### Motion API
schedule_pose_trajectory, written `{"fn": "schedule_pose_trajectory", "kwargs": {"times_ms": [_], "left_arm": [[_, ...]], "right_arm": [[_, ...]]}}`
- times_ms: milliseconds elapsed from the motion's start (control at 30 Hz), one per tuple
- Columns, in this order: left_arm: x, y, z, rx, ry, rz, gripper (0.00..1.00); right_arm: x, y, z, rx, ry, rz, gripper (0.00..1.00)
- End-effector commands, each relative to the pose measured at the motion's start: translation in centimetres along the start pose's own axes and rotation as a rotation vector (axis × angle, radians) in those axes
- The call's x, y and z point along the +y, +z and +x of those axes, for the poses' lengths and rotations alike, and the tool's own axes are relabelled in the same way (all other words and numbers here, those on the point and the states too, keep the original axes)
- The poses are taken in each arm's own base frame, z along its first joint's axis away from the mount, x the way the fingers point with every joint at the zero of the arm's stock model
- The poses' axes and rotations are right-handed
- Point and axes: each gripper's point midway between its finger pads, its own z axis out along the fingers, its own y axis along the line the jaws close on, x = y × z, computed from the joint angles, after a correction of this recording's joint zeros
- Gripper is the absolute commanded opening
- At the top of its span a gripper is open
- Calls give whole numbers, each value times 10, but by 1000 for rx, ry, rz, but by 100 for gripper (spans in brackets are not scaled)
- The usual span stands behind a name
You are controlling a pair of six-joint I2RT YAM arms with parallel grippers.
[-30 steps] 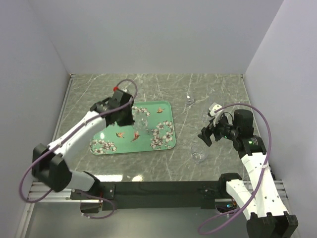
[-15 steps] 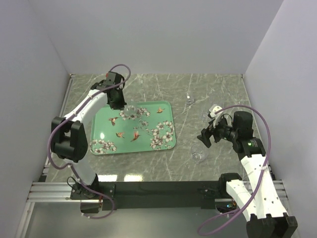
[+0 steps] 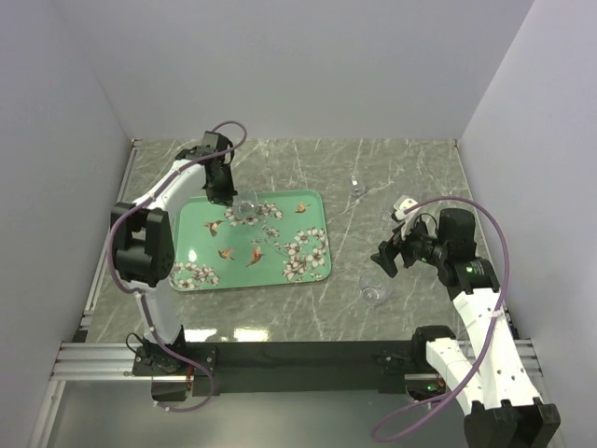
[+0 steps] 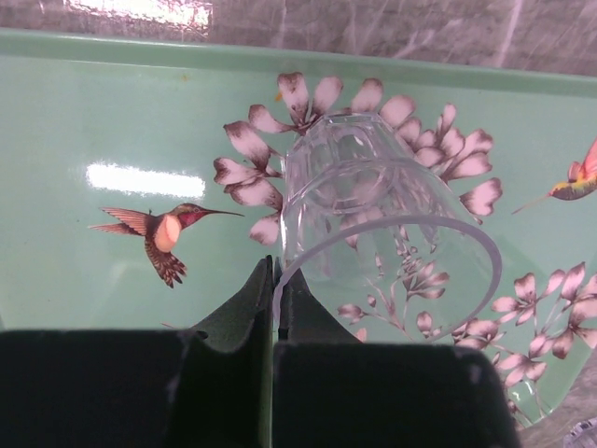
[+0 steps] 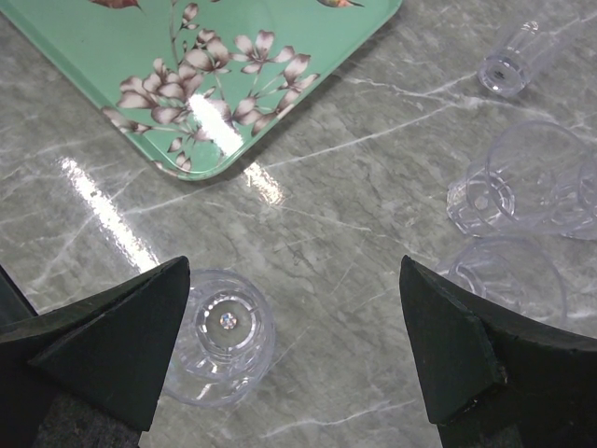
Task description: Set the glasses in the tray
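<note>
The mint-green tray [image 3: 210, 252] lies left of centre; it fills the left wrist view [image 4: 112, 140]. My left gripper [image 3: 224, 191] is near the tray's far edge. It is shut [image 4: 276, 280], pinching the rim of a clear glass [image 4: 373, 215], which tilts over a blossom cluster; the glass also shows in the top view [image 3: 246, 211]. My right gripper [image 3: 387, 257] is open and empty [image 5: 295, 280] above the table. An upright glass [image 5: 219, 336] stands by its left finger and shows in the top view [image 3: 375, 291].
More clear glasses stand behind my right gripper: one upright [image 5: 522, 177], one beside it [image 5: 508, 275] and a small one farther off [image 5: 511, 56]. The tray's corner [image 5: 233, 56] is at the top left of the right wrist view. Grey walls enclose the marble table.
My left arm has swung from the tray's middle to its far edge, carrying the glass with it. The right arm has hardly moved.
</note>
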Motion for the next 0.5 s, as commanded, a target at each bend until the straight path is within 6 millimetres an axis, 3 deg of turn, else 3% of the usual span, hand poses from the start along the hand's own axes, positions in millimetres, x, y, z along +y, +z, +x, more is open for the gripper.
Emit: {"fn": "schedule_pose_trajectory", "kwargs": {"times_ms": [0,67,300,467], "left_arm": [[-8,-10,-20,-44,19,39,1],[-8,-7,-21,-42,17,37,5],[-12,-5,-21,-27,19,51,59],[-18,-25,-33,-75,18,83,77]], "right_arm": [[-6,-1,-11,-33,-15,16,99],[-6,0,-11,-32,-16,16,99],[-8,0,-12,-27,-18,14,99],[-16,-2,-18,-19,-21,47,99]]}}
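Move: The held glass is pinched by its rim in the left fingers, its middle roughly 4 cm to their right, 1 cm ahead and 4 cm below, tilted with its mouth towards the robot. The tray is beneath: its middle lies some 9 cm back, 5 cm right and 9 cm down from the left hand, its far edge about 6 cm ahead. From the idle right hand, the glass is about 18 cm ahead, 34 cm left and 14 cm lower. The glass is let go over the far part of the tray: the left fingers, shut on its rim, spread to about three quarters open, one outside the wall and the other at the mouth. Meanwhile the left hand eases only about 1 cm forward, staying level with no real wrist turn. ##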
